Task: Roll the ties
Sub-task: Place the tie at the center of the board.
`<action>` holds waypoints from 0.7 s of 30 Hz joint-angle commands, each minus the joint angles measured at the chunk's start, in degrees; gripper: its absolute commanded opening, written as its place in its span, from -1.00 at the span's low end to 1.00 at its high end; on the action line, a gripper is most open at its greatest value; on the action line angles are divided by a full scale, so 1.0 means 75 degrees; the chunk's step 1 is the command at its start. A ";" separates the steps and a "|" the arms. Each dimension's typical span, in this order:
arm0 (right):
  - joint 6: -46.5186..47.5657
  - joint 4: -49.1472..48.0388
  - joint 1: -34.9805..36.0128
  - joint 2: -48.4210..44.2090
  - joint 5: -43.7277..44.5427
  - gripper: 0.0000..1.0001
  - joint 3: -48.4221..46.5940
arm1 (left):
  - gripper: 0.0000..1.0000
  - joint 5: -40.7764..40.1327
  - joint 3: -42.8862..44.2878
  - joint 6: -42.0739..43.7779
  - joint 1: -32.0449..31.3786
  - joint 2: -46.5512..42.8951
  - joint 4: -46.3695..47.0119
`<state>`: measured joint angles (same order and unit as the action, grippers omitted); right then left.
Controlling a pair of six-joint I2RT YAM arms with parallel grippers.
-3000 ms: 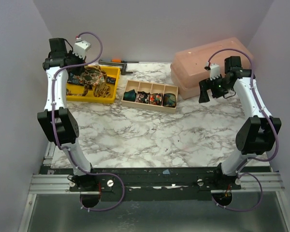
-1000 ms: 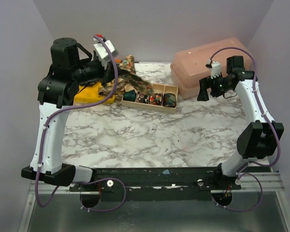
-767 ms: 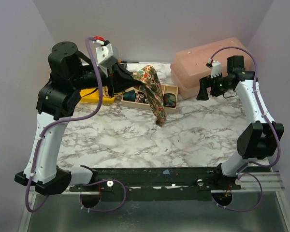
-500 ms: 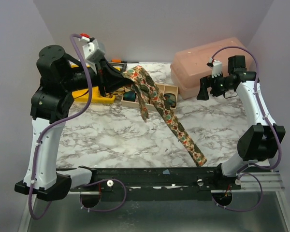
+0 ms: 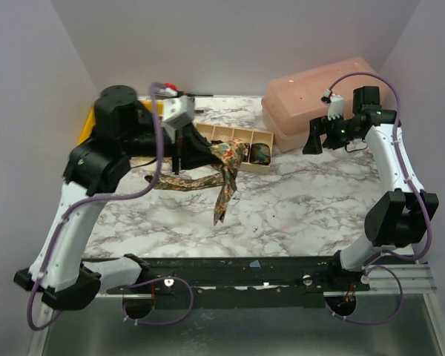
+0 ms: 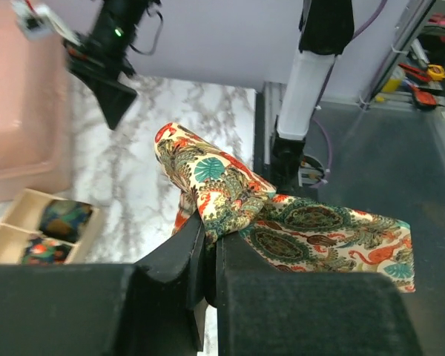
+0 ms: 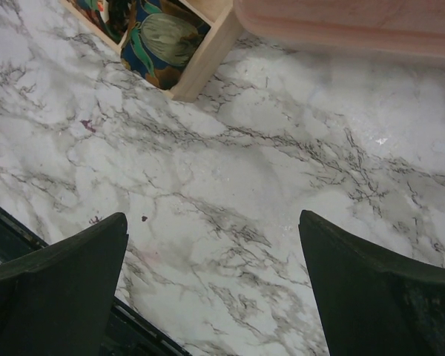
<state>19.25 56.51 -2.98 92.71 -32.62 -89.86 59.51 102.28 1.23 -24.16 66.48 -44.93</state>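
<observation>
A paisley tie (image 5: 225, 184) in cream, red and green hangs from my left gripper (image 5: 206, 152), which is shut on a bunched fold of it above the table's middle left. One end of the tie dangles down and the other trails left. In the left wrist view the cloth (image 6: 230, 189) is pinched in that gripper (image 6: 211, 241), and its wide end spreads right. Rolled ties (image 5: 261, 153) fill a wooden box (image 5: 256, 167); one dark blue-green coil (image 7: 160, 38) shows in the right wrist view. My right gripper (image 5: 311, 141) hovers open by the pink box, with only bare marble between its fingers (image 7: 55, 278).
A pink lidded box (image 5: 319, 100) stands at the back right, close behind my right gripper. The yellow tray (image 5: 87, 122) at the back left is mostly hidden by my left arm. The wooden box (image 7: 208, 44) lies just left of the pink box (image 7: 341, 22).
My left arm has lifted the tie out of the yellow tray and swung it right over the table; the tie flung out long and now hangs shorter, folded. The right arm has barely moved.
</observation>
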 commanded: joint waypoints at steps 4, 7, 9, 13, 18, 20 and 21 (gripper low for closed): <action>0.0019 0.0474 -0.0575 0.0055 0.0199 0.99 0.0168 | 0.35 -0.2125 0.1145 0.1578 -0.2349 0.2991 -0.0676; 0.0217 0.0472 -0.0645 -0.0040 0.0309 0.99 0.0283 | 0.70 -0.2005 0.2133 0.1464 -0.1941 0.3662 -0.1312; 0.0388 0.0403 -0.0652 -0.0153 0.0222 0.99 0.0436 | 0.89 -0.1661 0.1708 0.1456 -0.1351 0.3514 -0.1212; 0.1012 0.0670 -0.0634 -0.0203 0.0070 0.99 0.0731 | 0.93 -0.1836 -0.0687 0.2718 -0.0309 0.2422 -0.0972; 0.2023 0.1352 -0.0306 -0.0451 -0.0002 0.98 0.1539 | 0.90 -0.2465 -0.3825 0.4689 0.0450 0.0844 -0.1034; 0.2246 0.1214 0.0166 -0.0801 0.0221 0.96 0.2094 | 0.85 -0.2758 -0.4931 0.5283 0.0644 0.0325 -0.1020; 0.2281 0.1038 0.0469 -0.1002 0.0402 0.95 0.2355 | 0.83 -0.2913 -0.5434 0.5411 0.0725 0.0079 -0.0925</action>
<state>30.28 62.22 -5.82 90.89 -31.55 -78.48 42.92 75.83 28.25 -21.21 73.76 -51.35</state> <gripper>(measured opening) 0.985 0.942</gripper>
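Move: The left hand still pinches the tie high over the board's near part; the board's centre lies about 20 cm ahead, 6 cm right and some 46 cm below. The divided box stands roughly 36 cm ahead of the hand and 6 cm right, the yellow tray about 40 cm ahead and 25 cm left, both well below. From the right hand the board's centre is level fore and aft, some 28 cm left, 20 cm down. Left sweeps down 23 cm and forward, swinging right then left, opening to release the tie; right retreats downward. ##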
